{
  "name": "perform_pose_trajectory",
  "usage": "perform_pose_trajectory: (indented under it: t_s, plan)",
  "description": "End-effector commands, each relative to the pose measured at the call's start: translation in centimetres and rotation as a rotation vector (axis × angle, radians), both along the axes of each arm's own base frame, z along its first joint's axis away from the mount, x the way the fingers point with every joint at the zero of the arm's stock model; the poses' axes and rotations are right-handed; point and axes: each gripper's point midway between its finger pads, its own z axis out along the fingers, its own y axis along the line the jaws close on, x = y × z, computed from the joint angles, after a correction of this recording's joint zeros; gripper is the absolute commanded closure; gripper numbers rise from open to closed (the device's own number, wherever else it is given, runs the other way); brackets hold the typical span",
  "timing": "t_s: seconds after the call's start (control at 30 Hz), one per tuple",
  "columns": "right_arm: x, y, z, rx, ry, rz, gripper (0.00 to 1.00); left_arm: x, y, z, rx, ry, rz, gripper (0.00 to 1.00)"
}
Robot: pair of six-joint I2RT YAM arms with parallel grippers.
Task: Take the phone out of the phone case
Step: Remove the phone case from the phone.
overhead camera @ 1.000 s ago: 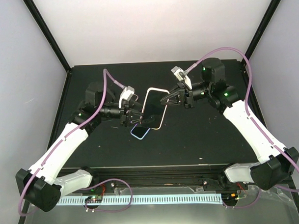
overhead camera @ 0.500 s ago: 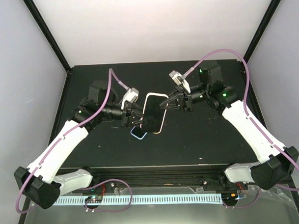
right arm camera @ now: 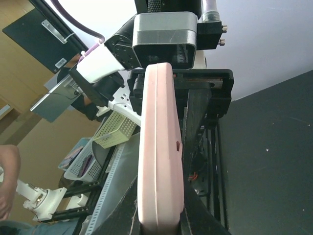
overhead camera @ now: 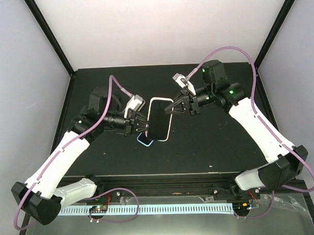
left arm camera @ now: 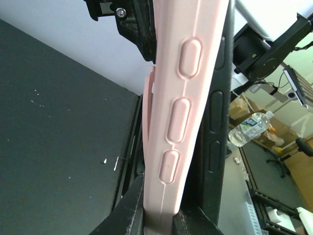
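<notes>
The phone, dark screen up, sits in a pink case and is held in the air over the table's middle by both grippers. My left gripper is shut on the case's left long edge. My right gripper is shut on its upper right edge. In the left wrist view the pink case edge with three raised buttons runs up from between my fingers. A dark strip lies against it; I cannot tell what it is. In the right wrist view the pink edge stands between the fingers.
A flat light-blue-rimmed object lies on the black table just under the held phone. Black frame posts stand at the table's back corners, white walls beyond.
The cased phone has shifted a little left and toward the near side while held by both grippers. The right arm has reached further left; the left gripper has drawn back slightly.
</notes>
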Motion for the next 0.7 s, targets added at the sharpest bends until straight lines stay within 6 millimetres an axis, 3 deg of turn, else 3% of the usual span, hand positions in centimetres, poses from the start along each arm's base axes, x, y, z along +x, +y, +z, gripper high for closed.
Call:
perform_pose_trajectory:
  t_s: [0.0, 0.2, 0.4, 0.67]
  plan:
    - [-1.7, 1.6, -0.6, -0.012, -0.001, 0.078, 0.94, 0.5, -0.2, 3.7, -0.114, -0.085, -0.022, 0.98]
    - [0.2, 1.2, 0.2, -0.031, -0.057, -0.002, 0.68, 1.4, 0.8, 3.9, -0.134, -0.013, -0.009, 0.98]
    - [3.6, -0.6, 2.0, -0.028, -0.134, -0.133, 0.44, 3.3, 1.8, 3.3, -0.14, 0.06, 0.051, 0.98]
    - [8.8, -3.2, 2.6, -0.13, -0.372, -0.443, 0.29, 7.5, 3.0, 1.7, -0.16, 0.224, 0.226, 0.98]
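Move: The cased phone hangs between both grippers, gripped on opposite long edges: its middle is about 4 cm to the right of the left hand and 2 cm ahead, and about 4 cm to the left of the right hand and 3 cm back. Far below on the table, some 33 cm under the left hand, the blue-edged phone lies about 11 cm ahead and 1 cm right of it. The right fingers open wide and let go of the case edge almost on the spot, then that hand swings forward about 6 cm and a little to the right, turning some 15 degrees clockwise, clear of the case. The left hand keeps its pinch on the opposite edge and carries the cased phone about 6 cm forward and a little left, rolling slightly. ##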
